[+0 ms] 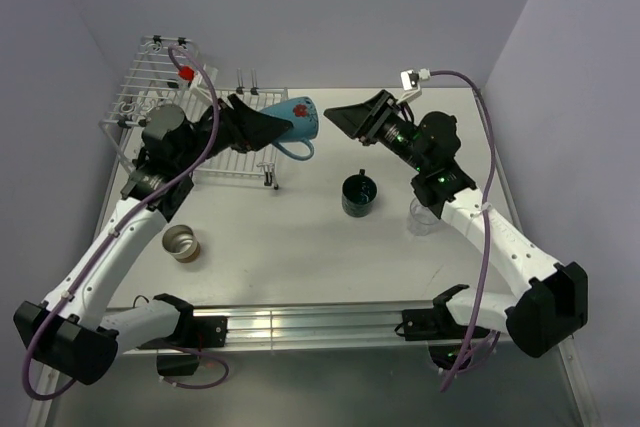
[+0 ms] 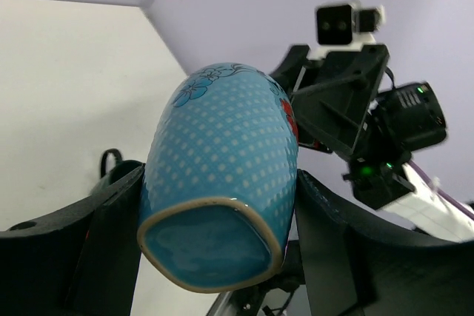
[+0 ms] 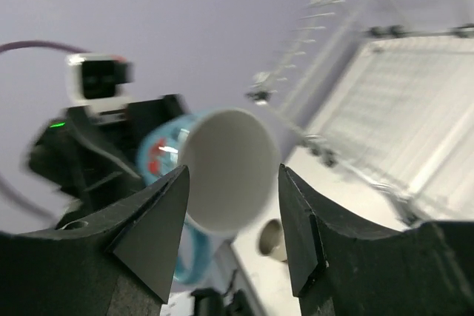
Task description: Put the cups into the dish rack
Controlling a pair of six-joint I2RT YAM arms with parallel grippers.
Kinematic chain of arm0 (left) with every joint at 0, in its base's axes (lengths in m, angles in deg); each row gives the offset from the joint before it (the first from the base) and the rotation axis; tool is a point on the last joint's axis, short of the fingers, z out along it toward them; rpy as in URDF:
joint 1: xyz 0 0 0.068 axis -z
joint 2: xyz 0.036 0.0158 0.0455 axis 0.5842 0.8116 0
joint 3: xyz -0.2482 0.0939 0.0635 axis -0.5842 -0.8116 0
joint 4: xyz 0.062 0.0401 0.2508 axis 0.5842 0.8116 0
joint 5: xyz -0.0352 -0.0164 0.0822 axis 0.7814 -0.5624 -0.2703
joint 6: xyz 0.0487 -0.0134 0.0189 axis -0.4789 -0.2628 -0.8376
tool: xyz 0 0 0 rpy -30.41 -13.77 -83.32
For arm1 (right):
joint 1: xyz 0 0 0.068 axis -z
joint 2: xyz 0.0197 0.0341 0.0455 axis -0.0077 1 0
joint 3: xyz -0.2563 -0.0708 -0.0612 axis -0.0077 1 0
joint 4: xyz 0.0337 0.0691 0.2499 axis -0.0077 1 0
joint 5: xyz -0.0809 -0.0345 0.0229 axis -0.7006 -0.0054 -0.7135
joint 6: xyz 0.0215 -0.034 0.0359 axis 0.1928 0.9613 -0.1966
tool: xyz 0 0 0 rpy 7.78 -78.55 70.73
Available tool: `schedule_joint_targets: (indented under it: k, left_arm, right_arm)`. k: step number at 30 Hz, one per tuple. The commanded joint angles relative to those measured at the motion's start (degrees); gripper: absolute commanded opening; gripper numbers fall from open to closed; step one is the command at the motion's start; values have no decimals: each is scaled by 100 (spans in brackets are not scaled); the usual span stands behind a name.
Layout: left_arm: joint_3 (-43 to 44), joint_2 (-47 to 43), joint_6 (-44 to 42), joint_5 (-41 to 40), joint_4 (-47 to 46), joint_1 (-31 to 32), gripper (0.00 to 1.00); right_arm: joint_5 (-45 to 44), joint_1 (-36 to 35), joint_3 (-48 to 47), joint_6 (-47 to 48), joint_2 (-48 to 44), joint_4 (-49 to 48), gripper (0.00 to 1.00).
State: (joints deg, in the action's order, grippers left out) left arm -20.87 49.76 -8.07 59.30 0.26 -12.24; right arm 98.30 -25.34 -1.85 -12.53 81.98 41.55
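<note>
My left gripper (image 1: 272, 125) is shut on the light-blue mug (image 1: 303, 117) and holds it on its side in the air beside the white wire dish rack (image 1: 160, 87). In the left wrist view the mug's base (image 2: 211, 246) faces the camera between the fingers (image 2: 111, 234). My right gripper (image 1: 345, 119) stands open just right of the mug's white mouth (image 3: 229, 168), with a small gap between them. A dark teal mug (image 1: 360, 194), a clear tumbler (image 1: 422, 215) and a tan-brown cup (image 1: 183, 243) rest on the table.
The rack's flat slatted part (image 1: 235, 157) lies under the left gripper, its taller basket part at the back left. Walls close in behind and on both sides. A metal rail (image 1: 300, 322) runs along the near edge between the arm bases.
</note>
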Motion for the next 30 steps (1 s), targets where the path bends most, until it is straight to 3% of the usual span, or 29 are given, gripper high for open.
schedule_joint_targets:
  k: [1, 4, 10, 19, 30]
  left_arm:
    - [1073, -49, -575, -803, 462, 14, 0]
    - [2020, 477, -1102, -2058, 1753, 14, 0]
    - [3910, 2199, -1894, -4211, 3256, -4, 0]
    - [7603, 5373, -2290, -5472, 5351, -337, 0]
    - [7492, 6120, -2395, -5173, 5062, -1006, 0]
  right_arm:
    - [-1034, 29, -112, 714, -493, 1163, 60]
    - [-1624, 29, -288, 1127, -661, 1902, 61]
    - [-1994, 29, -402, 1585, -749, 2510, 62]
    - [-1924, 29, -587, 2068, -635, 3213, 63]
    - [-1748, 20, -675, 2376, -442, 3468, 63]
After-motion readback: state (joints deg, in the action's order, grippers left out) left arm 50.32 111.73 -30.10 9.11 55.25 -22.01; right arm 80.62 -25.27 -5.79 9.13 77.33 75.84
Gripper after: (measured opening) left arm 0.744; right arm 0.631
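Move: The left hand holds the blue mug, mouth facing away from the palm; the dish rack's lower tray lies about 25 cm ahead, 15 cm to its left and 28 cm below. The rack's raised shelf is about 28 cm ahead, 35 cm left and 18 cm lower. From the open, empty right hand, the green cup is some 12 cm ahead, 9 cm right and 34 cm down, the clear cup about 5 cm ahead, 25 cm right and 34 cm down. The left arm keeps its grip on the blue mug and swings it forward some 27 cm and left about 16 cm to over the rack's lower tray, first rising about 5 cm, then sinking well below its starting height, while the wrist turns roughly 75 degrees from pointing level forward-right to forward and steeply down, bringing the mug's mouth downward. The right hand, fingers staying open, backs away from the mug, going down about 8 cm and right 6 cm towards the green cup while it rolls and turns a little clockwise. ##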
